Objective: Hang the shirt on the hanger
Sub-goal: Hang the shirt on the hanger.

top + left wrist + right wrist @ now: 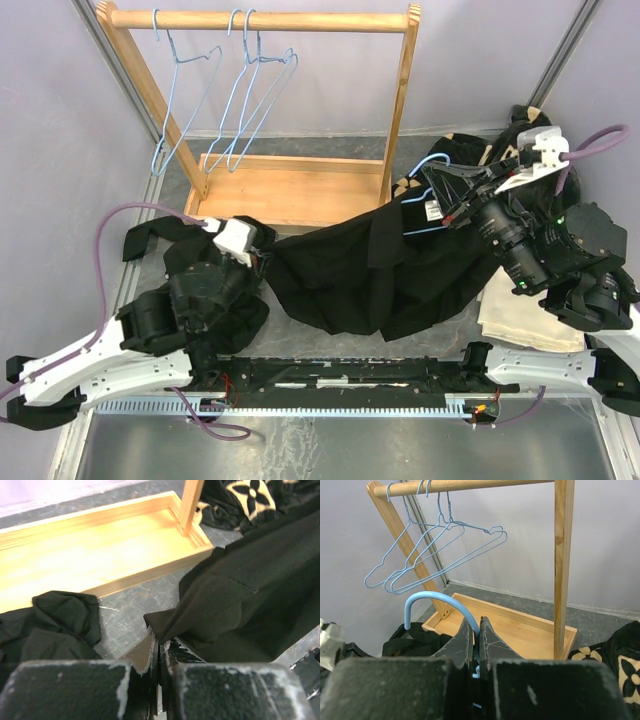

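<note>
The black shirt [350, 270] is held up, stretched in the air over the middle of the table, its white tag [432, 210] at the right end. My left gripper [262, 250] is at the shirt's left edge. In the left wrist view its jaws [159, 639] are pressed together with a corner of the shirt [250, 595] pinched at their tips. My right gripper [440, 195] is shut on the light-blue hanger [420, 190] at the collar end. In the right wrist view the hanger's hook [435, 597] curves up and left out of the shut gripper [476, 625]. The hanger's lower part is hidden by cloth.
The wooden rack [260, 18] stands at the back with several blue hangers [245, 90] on its bar and a wooden tray base [280, 190]. Another black garment [150, 235] lies by the left arm. A flower-patterned black garment [250, 492] lies at the back right. A cream cloth [525, 320] is under the right arm.
</note>
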You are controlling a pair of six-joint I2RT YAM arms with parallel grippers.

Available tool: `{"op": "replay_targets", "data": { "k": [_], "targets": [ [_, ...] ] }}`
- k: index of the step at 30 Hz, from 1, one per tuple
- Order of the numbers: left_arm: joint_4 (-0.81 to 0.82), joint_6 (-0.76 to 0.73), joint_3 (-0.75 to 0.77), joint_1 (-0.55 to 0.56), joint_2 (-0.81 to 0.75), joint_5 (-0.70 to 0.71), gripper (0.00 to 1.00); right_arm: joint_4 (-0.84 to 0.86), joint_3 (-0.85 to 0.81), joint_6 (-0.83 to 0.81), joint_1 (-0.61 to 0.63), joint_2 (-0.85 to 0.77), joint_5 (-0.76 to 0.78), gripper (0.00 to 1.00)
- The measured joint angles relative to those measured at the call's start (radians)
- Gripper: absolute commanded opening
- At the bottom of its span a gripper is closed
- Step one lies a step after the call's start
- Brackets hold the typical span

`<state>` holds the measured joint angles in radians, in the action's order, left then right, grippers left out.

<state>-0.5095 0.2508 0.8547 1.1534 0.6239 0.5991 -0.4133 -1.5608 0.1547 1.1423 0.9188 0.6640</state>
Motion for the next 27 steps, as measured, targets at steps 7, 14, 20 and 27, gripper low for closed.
{"op": "replay_targets", "data": {
  "k": [7, 14, 20, 27],
  "targets": [
    [-0.082, -0.001, 0.083, 0.000, -0.036, 0.116, 0.03, 0.001, 0.000, -0.004, 0.000, -0.030, 0.010, 0.00],
    [-0.122, -0.011, 0.113, 0.000, -0.022, 0.163, 0.03, 0.000, -0.002, -0.016, 0.000, -0.041, 0.003, 0.00],
    [-0.132, -0.098, 0.241, 0.000, 0.049, 0.163, 0.36, -0.017, -0.095, -0.062, 0.000, 0.003, -0.024, 0.00],
    [-0.101, -0.227, 0.546, 0.000, 0.198, 0.076, 0.71, -0.023, -0.304, -0.156, 0.000, 0.098, -0.060, 0.00]
  ]
}}
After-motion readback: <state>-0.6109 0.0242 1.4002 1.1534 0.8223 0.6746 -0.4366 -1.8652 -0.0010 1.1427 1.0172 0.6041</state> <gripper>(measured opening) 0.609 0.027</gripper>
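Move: The left hand pinches the shirt's left corner; the shirt's middle lies about 16 cm to its right, level fore and aft, some 8 cm higher. The blue hanger's body is about 23 cm right and 16 cm above that hand; the other black garment lies 15 cm left, 3 cm ahead, 25 cm below. From the right hand, which grips the hanger's hook, the shirt's middle is 3 cm back, 7 cm left, 17 cm below. Left hand tugs the corner 4 cm left, releases it and rises 16 cm; right lifts the hanger 8 cm. ##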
